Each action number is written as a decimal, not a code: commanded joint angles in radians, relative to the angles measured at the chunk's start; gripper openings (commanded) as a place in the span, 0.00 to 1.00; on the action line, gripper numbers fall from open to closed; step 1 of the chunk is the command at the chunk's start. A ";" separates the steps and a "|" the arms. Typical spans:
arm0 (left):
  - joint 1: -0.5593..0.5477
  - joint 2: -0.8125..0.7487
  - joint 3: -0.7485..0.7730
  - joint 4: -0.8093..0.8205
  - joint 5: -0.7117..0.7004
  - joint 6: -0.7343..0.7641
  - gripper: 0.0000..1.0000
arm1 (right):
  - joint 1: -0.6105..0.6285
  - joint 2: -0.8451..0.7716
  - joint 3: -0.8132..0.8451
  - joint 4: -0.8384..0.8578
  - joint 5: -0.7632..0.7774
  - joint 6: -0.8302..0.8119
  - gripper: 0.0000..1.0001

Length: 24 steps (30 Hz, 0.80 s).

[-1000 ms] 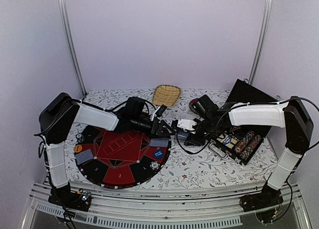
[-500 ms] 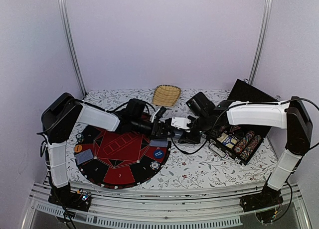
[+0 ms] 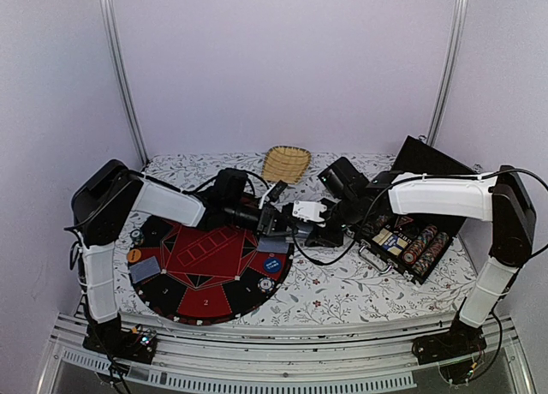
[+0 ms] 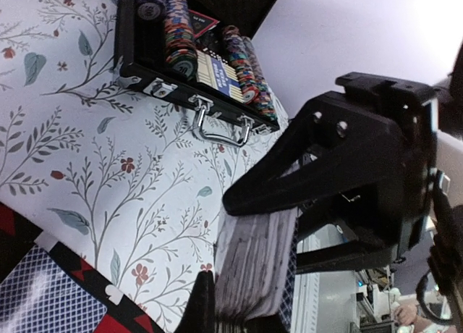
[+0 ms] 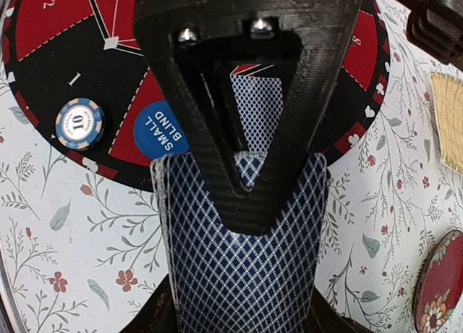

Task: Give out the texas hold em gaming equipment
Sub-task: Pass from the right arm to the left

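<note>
My right gripper [image 5: 246, 230] is shut on a deck of blue diamond-backed playing cards [image 5: 242, 275], one black finger [image 5: 246, 152] lying across the top card. It holds the deck over the right rim of the red and black poker mat [image 3: 205, 265]. My left gripper [image 4: 235, 320] meets it there [image 3: 278, 225] and is shut on the near edge of the deck [image 4: 257, 264]; how many cards it pinches I cannot tell. On the mat lie a single card [image 5: 257, 112], a "10" chip [image 5: 79, 124], a blue SMALL BLIND button [image 5: 160, 132], an orange button [image 3: 134, 255] and another card [image 3: 144, 270].
An open black case [image 3: 407, 244] with rows of chips [image 4: 177, 40] stands right of the grippers on the flowered cloth. A straw basket [image 3: 285, 163] sits at the back, with a dark-red plate [image 5: 438, 289] near it. Both arms cross the table's middle.
My left gripper has gone from open to shut on the deck's edge. The right arm has carried the deck a little to the left, up to the left gripper.
</note>
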State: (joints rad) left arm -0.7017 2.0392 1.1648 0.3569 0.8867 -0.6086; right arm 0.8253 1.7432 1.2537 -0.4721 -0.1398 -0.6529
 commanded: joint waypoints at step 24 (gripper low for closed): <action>-0.004 -0.157 -0.027 -0.082 0.020 0.049 0.00 | 0.096 -0.148 -0.166 0.289 0.213 -0.083 0.99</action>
State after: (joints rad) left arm -0.7067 1.8984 1.1217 0.3008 0.9138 -0.5827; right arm 0.9165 1.6470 1.1030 -0.2497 0.0261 -0.7097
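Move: The deck of cards is gripped by both hands: my left fingers pinch its faces, and its middle is about 3 cm to that hand's right and a touch below. From my right hand the deck's middle is roughly 2 cm left. The dealt cards lie some 12 cm below my left hand, about 2 cm ahead and 3 cm left; the small blind button is as low, about 5 cm back and 4 cm left. I open my right fingers wide to let go of the deck's edges, while that hand stays nearly in place, edging up a little and swinging its fingertips outward some 15 degrees. My left hand keeps its pinch on the deck and, as the right lets go, lifts it about 4 cm and draws it back about 2 cm. ##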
